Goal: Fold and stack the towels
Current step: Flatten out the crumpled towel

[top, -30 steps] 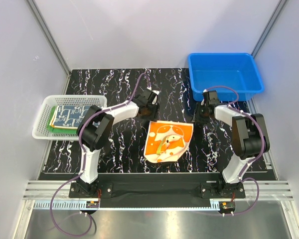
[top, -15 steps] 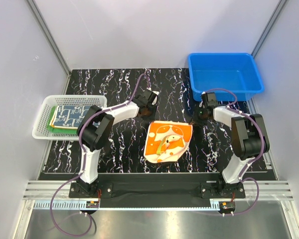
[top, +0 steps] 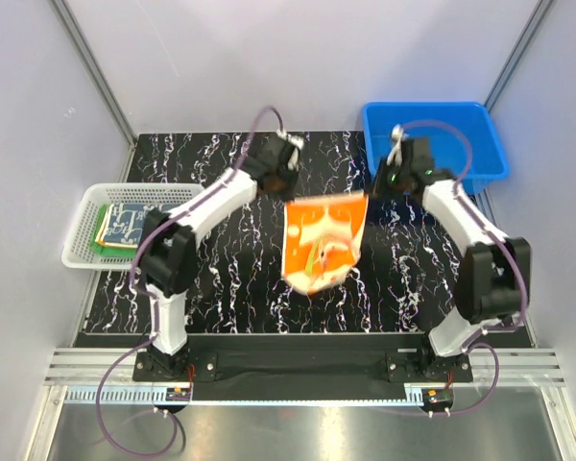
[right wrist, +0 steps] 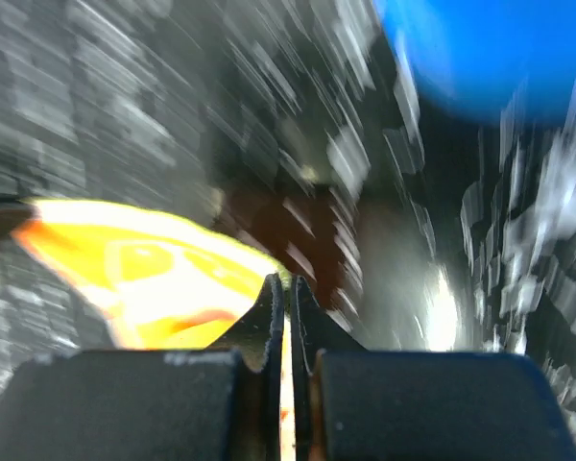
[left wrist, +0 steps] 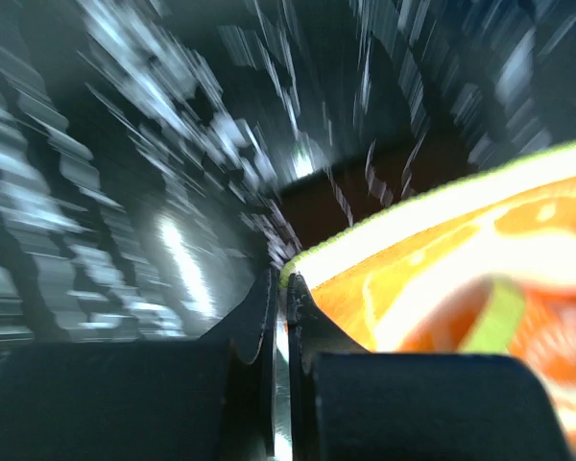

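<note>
An orange towel with a white fox face (top: 324, 240) is spread out, its far edge lifted above the dark marbled table (top: 221, 288), blurred by motion. My left gripper (top: 287, 195) is shut on its upper left corner, and my right gripper (top: 369, 193) is shut on its upper right corner. In the left wrist view the fox towel (left wrist: 442, 250) runs off to the right from the pinched jaws of the left gripper (left wrist: 286, 280). The right wrist view has the fox towel (right wrist: 154, 279) trailing left from the right gripper (right wrist: 286, 281). More towels, a navy-and-white patterned one (top: 132, 219) on top, lie stacked in the white basket (top: 80, 252).
The white basket stands at the table's left edge. A blue bin (top: 432, 144) sits at the back right, just behind my right arm. Grey walls close in the table on three sides.
Both grippers have shut on the fox towel's far corners and risen towards the back. The towel's far edge has left the table and now hangs between them.
</note>
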Controlling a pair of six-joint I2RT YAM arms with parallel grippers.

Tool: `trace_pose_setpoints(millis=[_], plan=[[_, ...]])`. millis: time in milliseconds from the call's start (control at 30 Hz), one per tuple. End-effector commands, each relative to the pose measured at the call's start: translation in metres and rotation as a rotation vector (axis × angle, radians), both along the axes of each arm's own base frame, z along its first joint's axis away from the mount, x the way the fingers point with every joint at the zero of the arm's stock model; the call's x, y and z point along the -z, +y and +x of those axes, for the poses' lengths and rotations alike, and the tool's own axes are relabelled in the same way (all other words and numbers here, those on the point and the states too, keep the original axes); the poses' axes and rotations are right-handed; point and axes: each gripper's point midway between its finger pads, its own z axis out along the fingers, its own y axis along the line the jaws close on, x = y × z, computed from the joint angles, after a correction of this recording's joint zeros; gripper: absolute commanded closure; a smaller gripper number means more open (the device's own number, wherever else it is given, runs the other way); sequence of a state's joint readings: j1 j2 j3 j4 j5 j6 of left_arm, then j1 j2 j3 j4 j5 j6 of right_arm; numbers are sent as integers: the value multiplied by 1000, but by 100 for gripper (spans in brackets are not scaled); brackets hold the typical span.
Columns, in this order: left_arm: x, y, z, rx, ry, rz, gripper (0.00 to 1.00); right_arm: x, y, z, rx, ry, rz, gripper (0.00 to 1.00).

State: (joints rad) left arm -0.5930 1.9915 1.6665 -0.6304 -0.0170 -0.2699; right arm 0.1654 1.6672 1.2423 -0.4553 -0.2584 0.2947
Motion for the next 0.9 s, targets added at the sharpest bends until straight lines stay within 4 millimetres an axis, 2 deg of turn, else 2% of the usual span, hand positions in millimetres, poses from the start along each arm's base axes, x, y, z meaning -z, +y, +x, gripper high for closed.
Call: trace_pose_setpoints(millis=[0, 33, 67, 100, 133, 167, 200, 233, 267, 300, 333, 367, 433, 467, 533, 567, 700, 767, 800, 867], plan=[[-192, 38, 24, -50, -401, -83, 100, -188, 15, 21, -104, -483, 59, 100], [-210, 42, 20, -51, -437, -88, 100, -224, 16, 19, -113, -557, 71, 100], [-225, 46, 15, -50, -459, -95, 100, -243, 15, 12, -112, -588, 74, 100], [-253, 50, 3, -40, -508, -135, 100, -258, 14, 7, -111, -617, 77, 100], [-264, 52, -4, -33, -526, -155, 100, -277, 13, 1, -104, -652, 86, 100], [-274, 52, -12, -17, -542, -180, 100, -287, 11, -11, -100, -653, 94, 100], [-288, 50, -30, 26, -564, -219, 100, -294, 12, -20, -100, -651, 109, 100], [-293, 49, -39, 52, -577, -236, 100, -296, 14, -31, -121, -644, 131, 100], [-297, 48, -49, 88, -592, -241, 100, -311, 15, -51, -136, -690, 149, 100], [-314, 44, -73, 147, -629, -284, 100, -314, 17, -63, -151, -699, 167, 100], [-309, 41, -83, 181, -631, -287, 100, -305, 20, -72, -172, -692, 180, 100], [-325, 38, -106, 230, -677, -317, 100, -318, 16, -94, -173, -739, 186, 100], [-327, 34, -127, 264, -686, -340, 100, -311, 11, -114, -177, -742, 177, 100], [-335, 29, -147, 305, -694, -369, 100, -321, 7, -133, -177, -783, 173, 100], [-339, 29, -164, 324, -683, -376, 100, -319, 2, -149, -169, -790, 160, 100], [-342, 29, -173, 335, -679, -385, 100, -326, -1, -163, -168, -822, 162, 100], [-356, 26, -202, 346, -689, -401, 100, -337, -6, -187, -144, -855, 197, 100], [-356, 27, -206, 339, -666, -388, 100, -350, -11, -196, -117, -885, 204, 100], [-368, 32, -205, 313, -686, -395, 100, -355, -12, -197, -106, -897, 205, 100], [-365, 35, -199, 299, -684, -347, 100, -364, -17, -192, -78, -920, 189, 100]])
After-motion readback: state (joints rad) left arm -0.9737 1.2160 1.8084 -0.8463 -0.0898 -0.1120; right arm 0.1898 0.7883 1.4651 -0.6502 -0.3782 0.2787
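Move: Both hands already pinch the orange towel by its far corners, lifted some 9 cm off the table. From the left hand, the bunched towel's middle lies about 8 cm back, 7 cm right and 6 cm below, and the white basket about 34 cm left, 2 cm back and 5 cm lower. From the right hand, the towel's middle is roughly 8 cm back, 10 cm left and 7 cm below; the blue bin stands about 16 cm ahead, 15 cm right and 5 cm lower. Sharply upward with both arms together, about 35 cm, going slightly forward at first; then both swing back towards the bases at nearly that height, ending some 20 cm behind where they began. The wrists tip the fingers up from steeply downward, about 40 degrees left and 50 right, the left also turning clockwise. Fingers stay shut on the corners. ##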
